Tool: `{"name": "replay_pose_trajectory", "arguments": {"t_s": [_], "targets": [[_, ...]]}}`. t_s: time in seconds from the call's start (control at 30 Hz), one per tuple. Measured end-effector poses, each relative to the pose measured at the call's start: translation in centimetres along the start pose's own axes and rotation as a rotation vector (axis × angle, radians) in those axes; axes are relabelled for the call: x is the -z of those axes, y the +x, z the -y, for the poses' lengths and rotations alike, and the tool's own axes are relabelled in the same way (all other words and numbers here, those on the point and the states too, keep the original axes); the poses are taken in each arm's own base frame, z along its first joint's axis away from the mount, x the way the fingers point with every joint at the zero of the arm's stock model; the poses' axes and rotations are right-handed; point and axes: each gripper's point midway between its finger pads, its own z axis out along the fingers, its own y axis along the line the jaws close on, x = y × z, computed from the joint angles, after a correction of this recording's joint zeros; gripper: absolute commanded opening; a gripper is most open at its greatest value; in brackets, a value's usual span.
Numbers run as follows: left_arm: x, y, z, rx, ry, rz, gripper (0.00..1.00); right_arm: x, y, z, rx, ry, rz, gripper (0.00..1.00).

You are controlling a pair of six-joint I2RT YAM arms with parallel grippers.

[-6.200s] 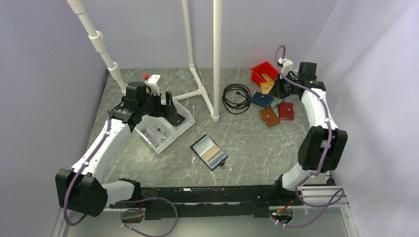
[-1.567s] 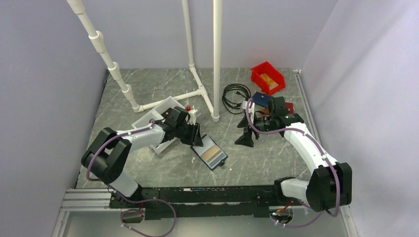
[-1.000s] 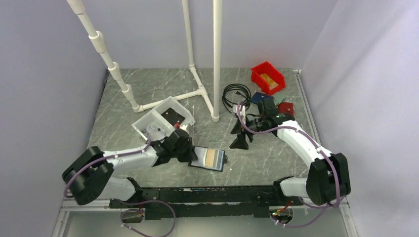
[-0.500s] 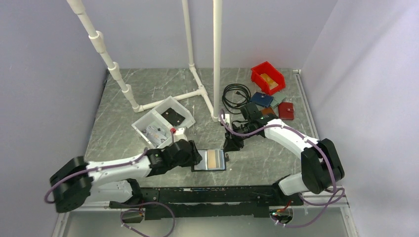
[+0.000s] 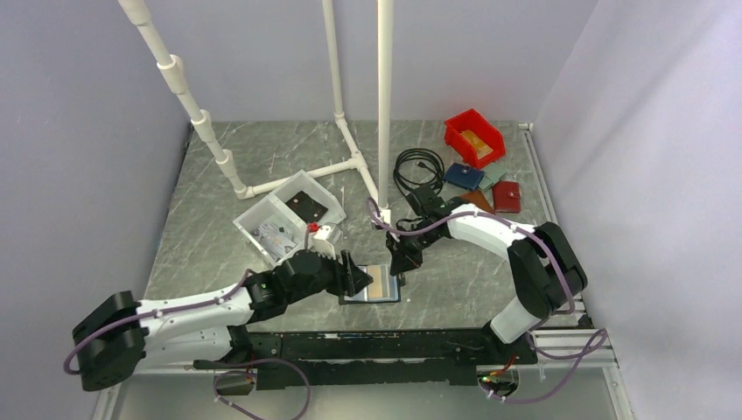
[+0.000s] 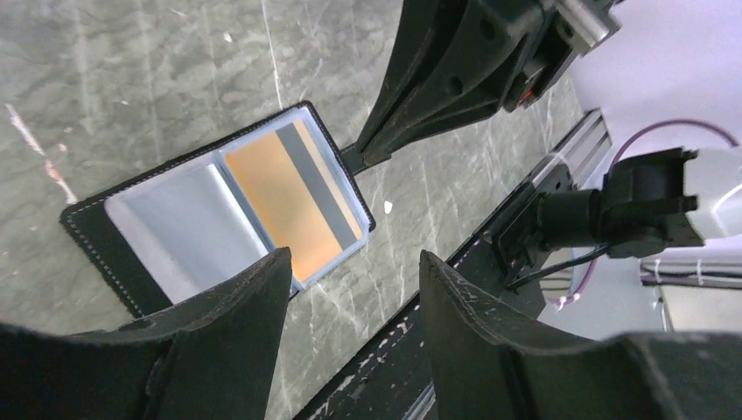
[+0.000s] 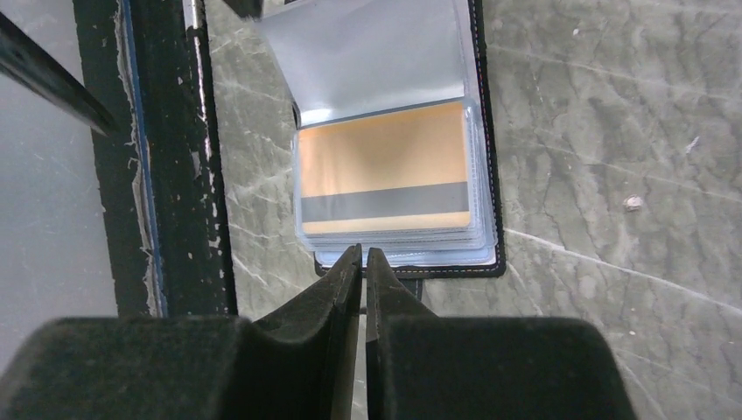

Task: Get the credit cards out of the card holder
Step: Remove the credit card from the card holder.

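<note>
The black card holder (image 5: 391, 290) lies open and flat near the table's front edge. A gold-tan credit card (image 5: 378, 281) with a grey stripe shows under its clear sleeves (image 7: 385, 162). The other panel is a pale grey window (image 6: 166, 229); whether a card sits in it I cannot tell. My left gripper (image 5: 352, 275) hovers open over the holder's left side, nothing between its fingers (image 6: 350, 259). My right gripper (image 5: 403, 263) has its jaws almost together, tips (image 7: 363, 255) at the holder's (image 7: 486, 175) right edge by the sleeve ends. I see nothing held in them.
A white bin (image 5: 289, 214) stands behind the left arm. At the back right are a coiled black cable (image 5: 417, 171), a red bin (image 5: 475, 137) and several small wallets (image 5: 490, 188). White pipes (image 5: 383, 105) rise mid-table. The black base rail (image 5: 367, 341) runs just in front of the holder.
The left gripper closed partway and slid right over the holder's left panel. The right gripper stayed shut and came down-left to the holder's right edge.
</note>
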Motion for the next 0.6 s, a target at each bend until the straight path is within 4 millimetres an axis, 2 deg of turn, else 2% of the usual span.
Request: {"name": "replay_pose_trajectory", "arguments": {"t_s": [0.23,0.6], "targets": [[-2.5,2.7,-1.2,-0.014,-0.012,-0.094,0.60,-0.8,0.3,0.3,-0.080,-0.032,-0.033,0.07],[-4.6,3.7,-3.4,0.026,-0.046,-0.137,0.63,-2.0,1.0,0.0,-0.145,-0.076,-0.078,0.06]]}}
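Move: The orange card in its clear sleeves lies about 4 cm ahead of the open left gripper, 5 cm to its right and some 11 cm below. From the shut right gripper, the card is about 5 cm left, 1 cm back and 5 cm below. The open card holder's middle is roughly 2 cm to the left of the card, the empty clear sleeve about 6 cm left of the card, and the clasp tab about 6 cm right of it. Down, about 6 cm, goes the left gripper with its fingers kept apart, drifting some 2 cm right and a little forward towards the orange card and the empty sleeve beside it. The shut right gripper sinks about 2 cm more slowly, its fingers tilting by some 10 degrees, and brings its tips close over the card stack's right edge; contact there can't be made out. ##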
